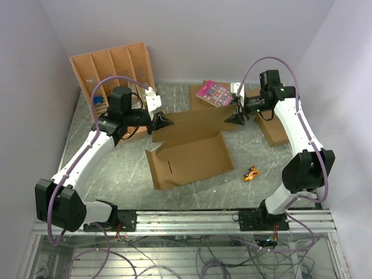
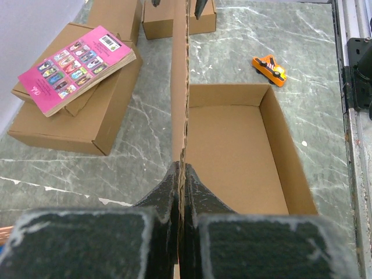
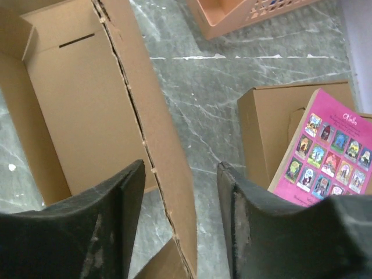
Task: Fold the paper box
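The paper box [image 1: 195,158] lies open in the middle of the table, its long back flap [image 1: 200,121] standing upright. My left gripper [image 1: 164,122] is shut on the left end of that flap; in the left wrist view the black fingers [image 2: 168,189] pinch the cardboard edge [image 2: 181,104], with the box's inside [image 2: 232,157] to the right. My right gripper [image 1: 232,118] is at the flap's right end. In the right wrist view the right gripper [image 3: 181,174] is open, its fingers [image 3: 132,192] straddling the flap [image 3: 157,116] without pressing it.
A pink book [image 1: 214,92] lies on a small brown box [image 1: 200,102] behind the flap. Another small box [image 1: 273,127] is at the right. An orange toy car [image 1: 251,173] sits right of the paper box. A compartment tray [image 1: 113,68] leans at the back left.
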You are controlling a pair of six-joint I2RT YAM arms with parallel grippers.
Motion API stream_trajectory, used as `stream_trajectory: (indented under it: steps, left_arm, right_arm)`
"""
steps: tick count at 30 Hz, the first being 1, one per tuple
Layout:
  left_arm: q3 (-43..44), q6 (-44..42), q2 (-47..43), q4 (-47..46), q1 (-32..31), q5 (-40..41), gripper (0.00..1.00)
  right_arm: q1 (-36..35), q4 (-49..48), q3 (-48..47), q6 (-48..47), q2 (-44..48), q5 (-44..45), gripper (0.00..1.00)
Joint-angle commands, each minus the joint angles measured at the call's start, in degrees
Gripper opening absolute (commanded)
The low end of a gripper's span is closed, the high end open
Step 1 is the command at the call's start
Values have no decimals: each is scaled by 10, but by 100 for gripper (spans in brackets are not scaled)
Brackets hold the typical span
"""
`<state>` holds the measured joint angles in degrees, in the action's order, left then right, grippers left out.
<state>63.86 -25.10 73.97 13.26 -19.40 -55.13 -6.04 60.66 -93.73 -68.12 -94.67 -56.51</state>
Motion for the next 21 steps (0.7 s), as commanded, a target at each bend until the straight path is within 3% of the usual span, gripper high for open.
stream_trajectory:
  steps: [1, 10, 12, 14, 16, 21]
  left_arm:
    - [21, -20, -16, -3, -4, -24, 7]
    - [20, -24, -20, -1, -4, -13, 7]
    - [21, -25, -21, 1, -4, -9, 7]
    - [23, -30, -20, 6, -4, -9, 7]
    - [26, -35, -19, 13, -4, -10, 7]
    - [28, -39, -18, 17, -4, -6, 7]
  right_arm:
    - [-5, 44, -30, -24, -10, 6, 44]
    - [-5, 60, -29, -49, 1, 2, 10]
    - [-5, 69, -31, -58, 3, 1, 10]
    - [-4, 80, -35, -66, 4, -1, 24]
    - [-4, 79, -34, -63, 8, -3, 26]
    - [-4, 79, -33, -58, 11, -7, 0]
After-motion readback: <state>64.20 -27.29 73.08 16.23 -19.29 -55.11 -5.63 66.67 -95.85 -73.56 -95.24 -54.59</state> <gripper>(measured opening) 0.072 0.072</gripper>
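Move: The cardboard panel's raised right end is already between the right hand's open fingers, about 1 cm to the left and 1 cm below. From that hand, the box tray lies some 16 cm back, 13 cm left and 20 cm down; the pink book about 11 cm ahead, 3 cm left and 13 cm down. The left hand holds the panel's other end; the right end lies roughly 24 cm to its right, 1 cm ahead and 2 cm lower. The right fingers close from a little over half open and pinch the raised panel's right end, easing open slightly before shutting again. The hand stays almost in place, drifting about 1 cm to its right and a touch back. The left hand keeps its pinch on the other end, nearly still. ##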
